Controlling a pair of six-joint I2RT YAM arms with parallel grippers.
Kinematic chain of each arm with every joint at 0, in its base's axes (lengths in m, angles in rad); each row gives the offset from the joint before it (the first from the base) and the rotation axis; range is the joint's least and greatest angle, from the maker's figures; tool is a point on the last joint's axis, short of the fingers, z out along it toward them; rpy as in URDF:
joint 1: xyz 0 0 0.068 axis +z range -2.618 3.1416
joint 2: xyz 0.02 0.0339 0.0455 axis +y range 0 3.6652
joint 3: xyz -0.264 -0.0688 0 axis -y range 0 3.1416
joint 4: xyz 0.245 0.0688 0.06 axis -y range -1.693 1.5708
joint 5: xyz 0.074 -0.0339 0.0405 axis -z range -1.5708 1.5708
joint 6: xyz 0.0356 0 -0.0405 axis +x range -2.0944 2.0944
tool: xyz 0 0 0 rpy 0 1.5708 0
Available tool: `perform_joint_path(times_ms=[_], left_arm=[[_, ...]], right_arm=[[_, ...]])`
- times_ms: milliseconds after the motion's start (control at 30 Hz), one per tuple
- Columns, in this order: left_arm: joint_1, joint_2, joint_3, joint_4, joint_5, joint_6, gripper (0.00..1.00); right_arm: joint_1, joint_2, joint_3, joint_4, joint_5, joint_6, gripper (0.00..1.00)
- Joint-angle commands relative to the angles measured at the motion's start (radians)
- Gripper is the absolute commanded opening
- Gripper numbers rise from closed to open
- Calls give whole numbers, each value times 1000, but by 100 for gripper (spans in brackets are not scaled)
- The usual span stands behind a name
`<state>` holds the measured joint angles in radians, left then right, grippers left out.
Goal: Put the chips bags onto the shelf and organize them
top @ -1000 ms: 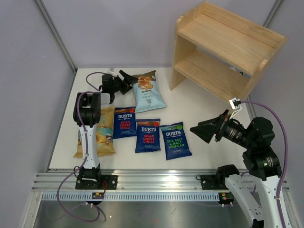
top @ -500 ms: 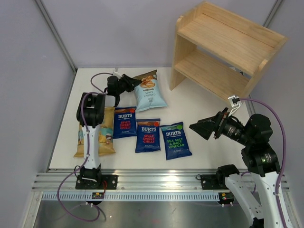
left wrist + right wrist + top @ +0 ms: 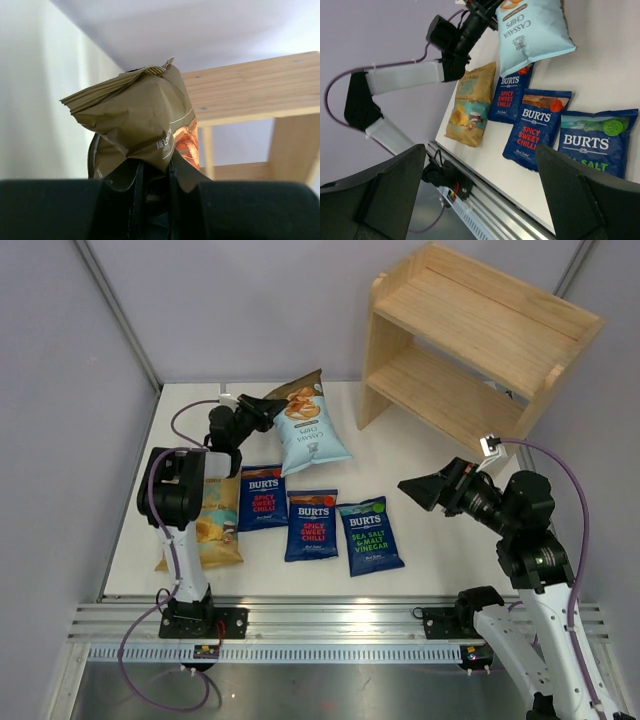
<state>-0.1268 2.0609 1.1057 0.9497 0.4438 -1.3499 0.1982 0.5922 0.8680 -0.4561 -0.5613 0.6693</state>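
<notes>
My left gripper is shut on the brown top edge of the pale-blue chips bag, whose top end is raised off the table. The left wrist view shows the crumpled brown edge pinched between the jaws, with the wooden shelf beyond. Two red-lettered Burts bags and a green-lettered one lie flat in a row. The yellow bag lies at the left, partly under the left arm. My right gripper hangs open over the table's right side, holding nothing. The shelf stands at the back right.
Grey walls close in the table on the left and behind. An aluminium rail runs along the near edge with both arm bases. The right wrist view looks down on the row of bags and the left arm.
My left gripper has shut on the pale-blue bag's top edge and raised it, tilting the bag up. The right gripper has drifted slightly down and stayed open.
</notes>
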Motion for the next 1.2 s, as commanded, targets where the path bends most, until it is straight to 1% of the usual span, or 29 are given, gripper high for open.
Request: perform_joint_path(times_ms=[0,33,67,100,133,167,233,267,333,367,400,433,567,700,733,767,967,1033,1100,1167], left_arm=[[3,-151,-74,170,-53,-113,2],[3,-171,-95,178,-60,-135,2],[1,-212,-115,201,-65,-176,2],[-7,-234,-136,202,-66,-198,2],[-11,-258,-167,201,-71,-216,2],[-23,-303,-184,189,-76,-247,2],[-37,-353,-196,149,-67,-265,2],[-51,-401,-196,109,-65,-273,1],[-66,-452,-208,61,-77,-279,1],[-82,-482,-224,20,-85,-287,0],[-89,-531,-234,2,-91,-290,0],[-99,-556,-242,-15,-108,-298,0],[-174,-643,-256,-87,-120,-304,0],[-234,-700,-256,-133,-122,-289,0],[-247,-728,-257,-155,-131,-278,0],[-272,-740,-257,-211,-137,-249,0],[-341,-772,-264,-305,-154,-160,0],[-349,-765,-253,-315,-136,-126,0],[-358,-745,-222,-322,-111,-66,2],[-366,-728,-202,-277,-61,-4,3]], right_arm=[[4,78,-88,230,51,163,99],[4,104,-115,296,31,255,100],[12,132,-142,444,-3,301,100],[30,196,-165,541,-11,341,99],[53,227,-194,609,-2,373,99],[140,256,-201,704,68,369,99],[240,320,-198,764,183,311,100],[336,334,-196,810,309,294,100],[418,359,-220,891,421,245,99],[450,363,-231,971,527,237,99],[492,371,-242,1008,555,230,99],[506,392,-256,1036,614,222,99],[553,454,-274,1196,644,216,99],[596,457,-291,1241,704,173,100],[601,451,-303,1254,706,165,99],[601,445,-310,1267,704,164,100],[601,354,-354,1281,698,110,100],[601,314,-360,1268,705,102,99],[603,278,-359,1208,715,104,99],[601,252,-351,1139,729,111,99]])
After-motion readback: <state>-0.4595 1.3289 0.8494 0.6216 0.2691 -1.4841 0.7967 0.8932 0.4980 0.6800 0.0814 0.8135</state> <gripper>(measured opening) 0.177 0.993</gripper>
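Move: My left hand already pinches the brown end of the cassava chips bag, whose middle is about 8 cm right, 3 back and 8 below; the lower shelf is some 38 cm right and 8 ahead, nearly level. For my right hand the bag is 32 cm ahead, 20 left, 22 down. Beneath that hand, 31 cm down, lie sea salt Burts (5 ahead, 6 left) and the middle chilli Burts (8 ahead, 19 left). With my left hand keeping its pinch, I draw the cassava bag back about 18 cm and up as much, and some 9 cm right, towards my right hand. My right hand, fingers wide open, sweeps left about 11 cm, dipping forward then rising again and easing back, rolling its left side up and tipping its fingers upward, to bring them around the bag's lower right edge. ##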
